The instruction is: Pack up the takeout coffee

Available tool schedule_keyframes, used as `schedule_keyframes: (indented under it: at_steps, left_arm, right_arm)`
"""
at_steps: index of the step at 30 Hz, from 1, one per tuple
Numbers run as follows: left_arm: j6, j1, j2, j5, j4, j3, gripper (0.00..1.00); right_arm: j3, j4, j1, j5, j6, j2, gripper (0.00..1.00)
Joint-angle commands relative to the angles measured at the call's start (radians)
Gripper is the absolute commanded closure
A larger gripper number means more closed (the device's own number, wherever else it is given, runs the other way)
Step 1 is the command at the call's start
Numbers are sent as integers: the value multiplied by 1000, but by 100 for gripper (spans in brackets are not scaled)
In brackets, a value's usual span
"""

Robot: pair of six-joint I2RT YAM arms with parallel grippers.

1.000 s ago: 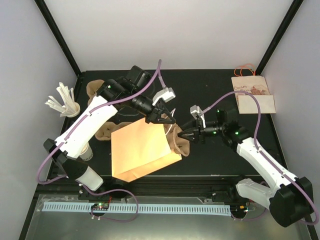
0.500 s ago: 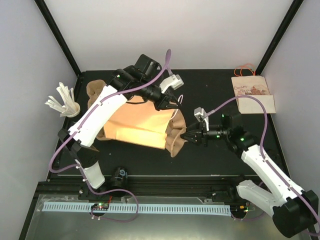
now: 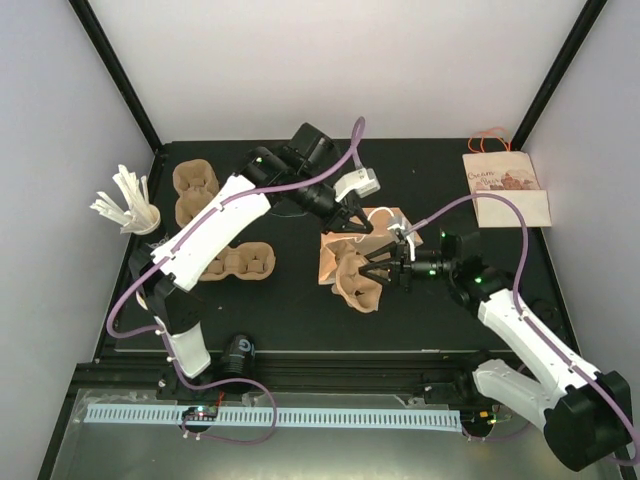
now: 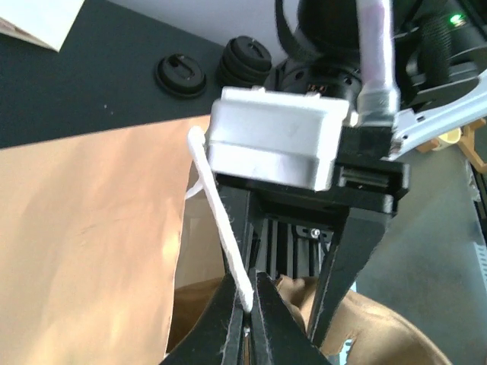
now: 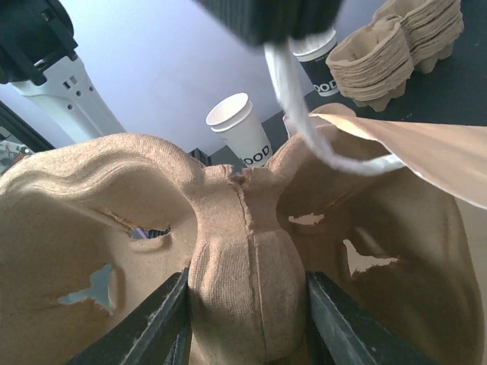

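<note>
A brown paper bag point(image 3: 330, 248) hangs mid-table by its white handle point(image 4: 221, 220). My left gripper point(image 3: 352, 228) is shut on that handle, pinched between its fingertips point(image 4: 228, 327). Its tan side point(image 4: 91, 251) fills the left of the left wrist view. A moulded pulp cup carrier point(image 3: 356, 285) sits at the bag's mouth, with my right gripper point(image 3: 378, 268) shut on its central ridge point(image 5: 243, 258). The right wrist view shows one finger on each side of the ridge, with the bag's edge point(image 5: 411, 148) above right. Two paper coffee cups point(image 5: 242, 131) stand beyond.
A stack of carriers point(image 3: 195, 185) and a single carrier point(image 3: 238, 262) lie at the left. Stirrers in a cup point(image 3: 125, 205) stand at the far left edge. Flat bags point(image 3: 505, 190) lie back right, a dark cup point(image 3: 240, 350) near the front, and black lids point(image 4: 181, 74) on the mat.
The left arm swung right and lifted the bag by its handle, from lying flat to hanging upright. The right gripper kept the carrier and shifted slightly right.
</note>
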Motion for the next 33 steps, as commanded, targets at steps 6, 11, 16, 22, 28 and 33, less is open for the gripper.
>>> schedule_keyframes:
  at_steps: [6, 11, 16, 22, 28, 33]
  left_arm:
    - [-4, -6, -50, -103, 78, -43, 98]
    - [-49, -7, -68, -76, 131, -54, 98]
    - [-78, -7, -94, -56, 202, -101, 98]
    - [-72, -5, -125, -70, 210, -118, 98]
    - [-82, -4, -160, -64, 249, -157, 98]
    - [-98, -4, -189, -57, 302, -209, 98]
  right_arm:
    - [-38, 4, -31, 222, 25, -83, 60]
    - [-45, -50, -31, 415, 73, -159, 60]
    - [-68, -43, -31, 525, 150, -208, 60]
    - [-58, -77, -32, 547, 181, -187, 60]
    - [-63, -103, -32, 714, 239, -208, 64]
    - [-86, -69, -31, 740, 237, -250, 64]
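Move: The bag's open mouth lies about 6 cm ahead of the right hand, 1 cm to its right and some 3 cm lower; from the left hand it is about 4 cm back, straight below by some 8 cm. The right fingers already hold the cup carrier, whose middle is 3 cm to the left, 1 cm back and 2 cm below. The pinched handle is about 9 cm ahead of the right hand, 1 cm right and 5 cm above. Still pinching the cup carrier by its middle ridge, the right hand swings it into the bag's mouth, going forward and right together about 10 cm, with a slight sinking late on, while turning some 40 degrees clockwise. The left hand keeps hold of the white handle, dips a couple of centimetres, then climbs back to just above its start. ##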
